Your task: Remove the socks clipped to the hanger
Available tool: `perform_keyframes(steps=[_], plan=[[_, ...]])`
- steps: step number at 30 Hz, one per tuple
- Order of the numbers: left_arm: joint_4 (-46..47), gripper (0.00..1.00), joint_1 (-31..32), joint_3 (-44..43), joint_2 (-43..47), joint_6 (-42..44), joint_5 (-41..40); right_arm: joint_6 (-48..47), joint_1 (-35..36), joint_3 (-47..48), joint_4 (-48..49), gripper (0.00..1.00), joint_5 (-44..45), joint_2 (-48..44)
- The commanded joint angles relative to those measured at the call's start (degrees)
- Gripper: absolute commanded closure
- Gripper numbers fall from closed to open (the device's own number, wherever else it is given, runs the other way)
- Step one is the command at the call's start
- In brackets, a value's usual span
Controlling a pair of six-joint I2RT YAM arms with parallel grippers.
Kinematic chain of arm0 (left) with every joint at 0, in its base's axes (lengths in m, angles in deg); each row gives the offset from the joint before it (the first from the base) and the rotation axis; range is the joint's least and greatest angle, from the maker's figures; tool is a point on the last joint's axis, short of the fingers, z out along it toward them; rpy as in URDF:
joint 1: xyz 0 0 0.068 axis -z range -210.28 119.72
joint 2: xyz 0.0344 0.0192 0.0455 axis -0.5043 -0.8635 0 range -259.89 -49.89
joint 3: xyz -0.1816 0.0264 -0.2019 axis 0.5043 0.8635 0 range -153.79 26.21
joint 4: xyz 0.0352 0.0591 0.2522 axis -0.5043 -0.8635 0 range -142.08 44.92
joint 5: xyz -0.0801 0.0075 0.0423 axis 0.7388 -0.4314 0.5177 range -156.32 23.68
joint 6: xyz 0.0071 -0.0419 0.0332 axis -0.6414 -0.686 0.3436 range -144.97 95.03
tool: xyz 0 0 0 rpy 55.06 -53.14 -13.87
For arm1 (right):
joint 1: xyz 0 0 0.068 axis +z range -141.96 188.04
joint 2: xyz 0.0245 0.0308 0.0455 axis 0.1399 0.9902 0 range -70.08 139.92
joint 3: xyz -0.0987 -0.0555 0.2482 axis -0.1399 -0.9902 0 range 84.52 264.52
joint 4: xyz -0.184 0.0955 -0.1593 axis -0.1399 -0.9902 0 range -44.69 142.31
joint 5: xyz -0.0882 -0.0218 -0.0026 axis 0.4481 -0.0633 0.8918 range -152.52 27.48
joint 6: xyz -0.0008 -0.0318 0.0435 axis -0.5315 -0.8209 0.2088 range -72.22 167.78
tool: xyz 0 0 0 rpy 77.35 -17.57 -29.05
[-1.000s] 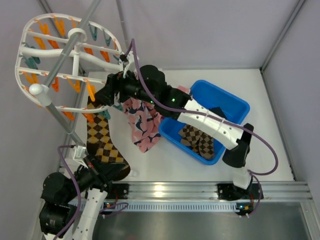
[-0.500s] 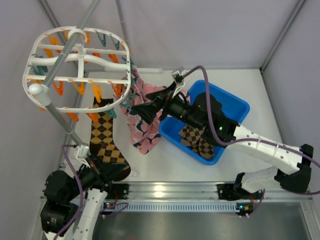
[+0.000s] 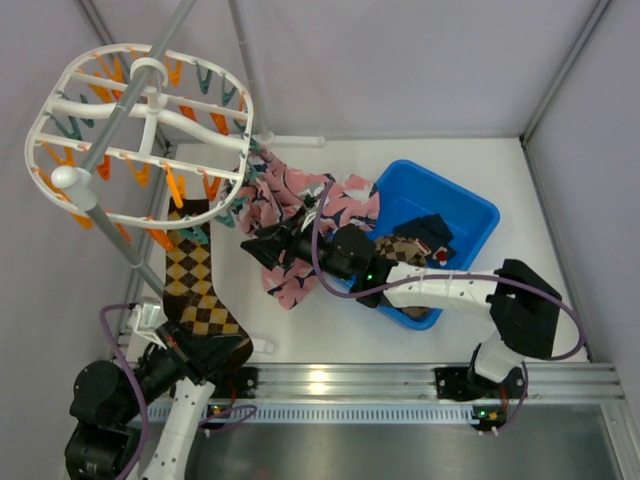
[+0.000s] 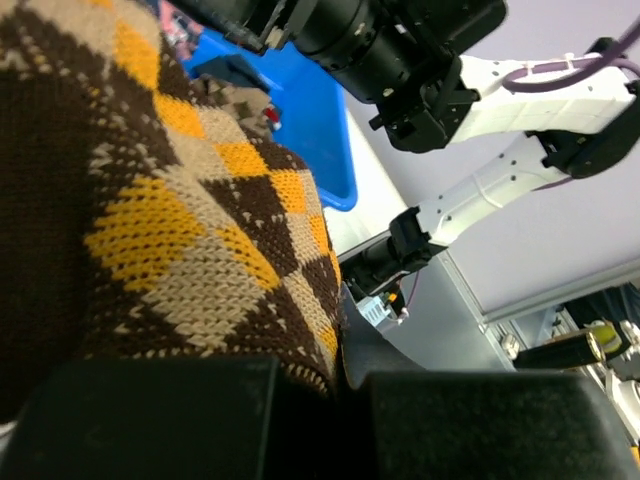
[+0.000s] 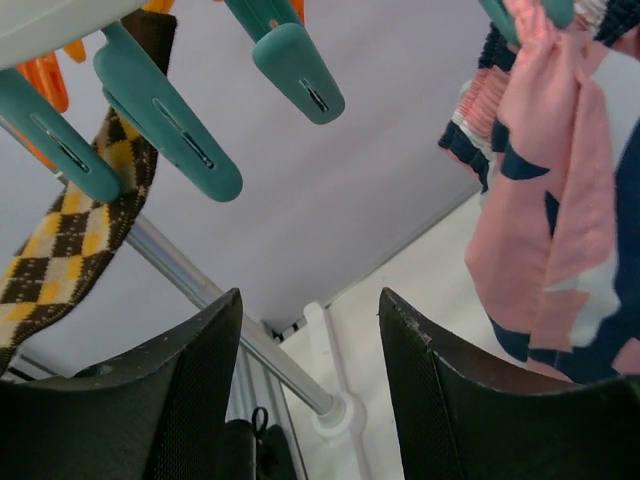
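Note:
The white hanger (image 3: 140,125) with orange and teal clips hangs on a grey pole at the upper left. A brown checkered sock (image 3: 195,285) hangs from it. My left gripper (image 3: 212,350) is shut on that sock's toe, and the sock (image 4: 150,220) fills the left wrist view above the shut gripper (image 4: 345,372). Pink socks (image 3: 290,205) with navy marks are clipped at the hanger's right edge. My right gripper (image 3: 256,246) is open just below the clips, left of the pink socks. In its wrist view the gripper (image 5: 310,335) holds nothing, under teal clips (image 5: 170,135), with a pink sock (image 5: 560,220) to the right.
A blue bin (image 3: 470,215) at the right holds checkered and dark navy socks. The grey pole (image 3: 120,235) slants down to a white foot near the left arm's base. Grey walls close in the table on three sides.
My right gripper left the hanger's right edge, swung out towards the bin, then came back low beside the pink socks with its jaws narrower. The hanger has swung. The left gripper kept its grip.

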Motion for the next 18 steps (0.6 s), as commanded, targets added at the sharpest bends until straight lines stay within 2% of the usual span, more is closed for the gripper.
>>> perform_keyframes(steps=[1, 5, 12, 18], plan=[[-5.37, 1.0, -0.37, -0.26, 0.36, 0.63, -4.34, 2.13, 1.1, 1.83, 19.9, 0.46, -3.45, 3.51], [-7.57, 1.0, -0.37, 0.45, 0.35, -0.24, -8.48, 2.83, 1.54, 5.6, 25.56, 0.46, -4.94, 10.79], [-7.4, 1.0, -0.37, -0.17, 0.18, -0.33, -6.55, 3.37, 1.63, 18.08, 29.69, 0.45, -9.34, 20.47], [-8.1, 1.0, -0.37, 0.1, 0.27, 0.89, -5.84, 2.48, 1.45, 18.45, 36.89, 0.46, -8.99, 22.33]])
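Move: The teal clip on the near rim of the hanger, beside the top of the checkered sock, is about 12 cm to the right hand's left, 3 cm ahead and 6 cm above it. The pink cloth hangs some 13 cm straight ahead of that hand and about 6 cm lower. From the left hand, which already grips the sock's lower end, that clip is roughly 28 cm ahead, 4 cm to its left and 8 cm above. The teal clip is approached from the right and from below by the half-open right hand, which travels about 8 cm left, climbs some 5 cm, mostly late on, and tilts its fingertips up about 20 degrees so they come around the clip without closing. The left hand keeps its pinch on the sock and eases down a little, tips dipping, then holds. ##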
